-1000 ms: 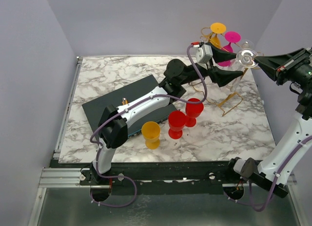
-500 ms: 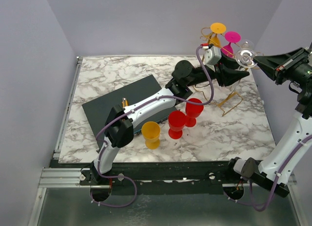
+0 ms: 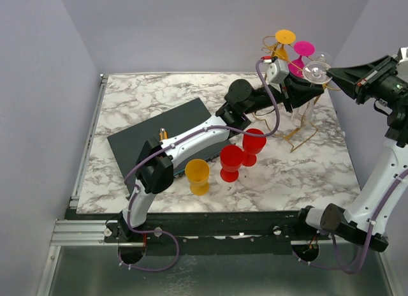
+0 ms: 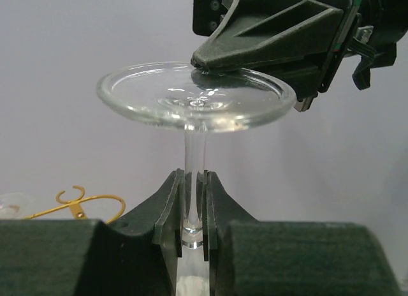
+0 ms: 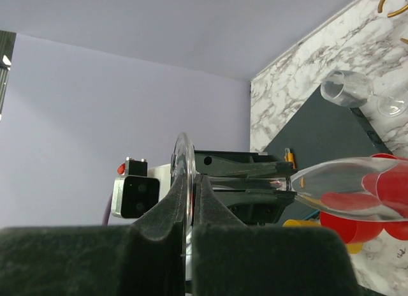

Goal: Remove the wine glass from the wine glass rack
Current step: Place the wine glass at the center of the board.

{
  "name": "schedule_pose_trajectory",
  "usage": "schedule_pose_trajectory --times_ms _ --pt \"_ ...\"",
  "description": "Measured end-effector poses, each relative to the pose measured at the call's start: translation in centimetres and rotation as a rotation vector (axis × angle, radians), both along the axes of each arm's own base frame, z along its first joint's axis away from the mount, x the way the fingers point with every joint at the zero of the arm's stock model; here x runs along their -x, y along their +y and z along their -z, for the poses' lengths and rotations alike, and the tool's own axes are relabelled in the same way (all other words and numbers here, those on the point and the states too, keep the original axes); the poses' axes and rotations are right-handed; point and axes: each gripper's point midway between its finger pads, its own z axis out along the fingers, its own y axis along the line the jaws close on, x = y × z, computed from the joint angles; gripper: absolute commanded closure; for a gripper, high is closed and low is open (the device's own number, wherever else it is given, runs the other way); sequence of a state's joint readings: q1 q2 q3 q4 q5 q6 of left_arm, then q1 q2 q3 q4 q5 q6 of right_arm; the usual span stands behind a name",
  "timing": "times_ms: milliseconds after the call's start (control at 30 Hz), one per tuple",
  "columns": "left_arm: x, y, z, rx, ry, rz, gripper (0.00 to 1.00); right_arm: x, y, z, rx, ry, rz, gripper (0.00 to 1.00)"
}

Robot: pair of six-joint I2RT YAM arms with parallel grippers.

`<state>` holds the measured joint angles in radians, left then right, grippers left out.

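Note:
A clear wine glass (image 3: 317, 71) is held in the air at the back right, foot up, beside the gold wire wine glass rack (image 3: 299, 127). My left gripper (image 4: 193, 207) is shut on its thin stem (image 4: 194, 171), with a pad on each side. The round foot (image 4: 194, 101) spreads above the jaws. My right gripper (image 5: 189, 187) is shut on the rim of that foot (image 5: 182, 159), and the bowl (image 5: 338, 187) points down. From above, the left gripper (image 3: 305, 85) comes in from the left and the right gripper (image 3: 333, 73) from the right.
An orange glass (image 3: 285, 36) and a pink glass (image 3: 303, 48) hang on the rack behind. Two red cups (image 3: 231, 162) and a yellow cup (image 3: 197, 176) stand mid-table beside a dark mat (image 3: 159, 133). Another clear glass (image 5: 347, 88) shows near the rack.
My left gripper has reached in from the left and shut on the stem. The right gripper and the glass have shifted slightly left and up.

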<state>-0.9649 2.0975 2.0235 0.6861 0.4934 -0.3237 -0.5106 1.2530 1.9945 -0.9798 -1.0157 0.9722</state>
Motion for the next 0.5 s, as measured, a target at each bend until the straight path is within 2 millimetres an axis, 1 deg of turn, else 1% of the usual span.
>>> schedule_pose_trajectory --times_ms 67,100,167,233,300,333,367,400,433,500 --pt "-0.5 0.3 0.2 0.000 0.031 -0.030 1.00 -0.7 0.8 0.1 0.005 0.002 -0.020 0.84" --pt "-0.9 0.5 0.4 -0.002 0.052 -0.050 1.00 -1.1 1.4 0.2 0.005 0.005 -0.037 0.76" --pt "-1.6 1.1 0.7 -0.008 0.105 -0.098 1.00 -1.9 3.2 0.3 0.015 0.000 -0.088 0.58" --pt "-2.3 2.1 0.4 0.002 0.157 -0.154 1.00 -2.5 5.0 0.6 0.015 0.007 -0.144 0.45" --pt "-3.2 3.6 -0.2 0.019 0.195 -0.214 1.00 -3.2 5.6 0.7 0.012 0.010 -0.163 0.38" --pt "-3.6 4.5 -0.7 0.027 0.216 -0.246 1.00 -3.7 5.5 0.7 0.010 0.008 -0.159 0.35" --pt "-3.8 4.8 -0.6 0.025 0.230 -0.261 1.00 -4.1 5.4 0.5 0.012 -0.002 -0.151 0.31" --pt "-4.2 6.2 -1.2 0.034 0.256 -0.292 1.00 -4.4 5.3 0.2 0.010 -0.011 -0.147 0.28" --pt "-4.4 6.8 -1.5 0.040 0.271 -0.309 1.00 -4.7 5.3 -0.1 0.011 -0.024 -0.143 0.26" --pt "-5.8 9.7 -2.4 0.076 0.337 -0.374 1.00 -4.9 5.2 -0.7 0.017 -0.053 -0.138 0.21"
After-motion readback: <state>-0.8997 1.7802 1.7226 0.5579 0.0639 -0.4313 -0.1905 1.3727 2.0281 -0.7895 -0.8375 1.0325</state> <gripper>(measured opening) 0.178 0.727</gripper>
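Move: The left fingers are already shut on the clear wine glass's stem, some 50 cm above the table. The dark board's centre lies about 45 cm left of this hand, 10 cm farther out and 47 cm below. The nearer red glass is 10 cm left, 4 cm ahead and 41 cm below; the pink glass on the rack is 20 cm ahead, 2 cm right and 15 cm below. From the right hand, the wine glass's middle is 3 cm left, 1 cm ahead and 9 cm below. Letting go of the upturned foot, the right fingers open wide while that hand slips about 5 cm left and 5 cm forward. The left fingers keep their pinch on the stem and bear the glass away from them, first creeping forward, then sweeping left, around 10 cm left and 6 cm forward with a slight rise, the wrist swinging some 20 degrees counter-clockwise and rolling about as much. ##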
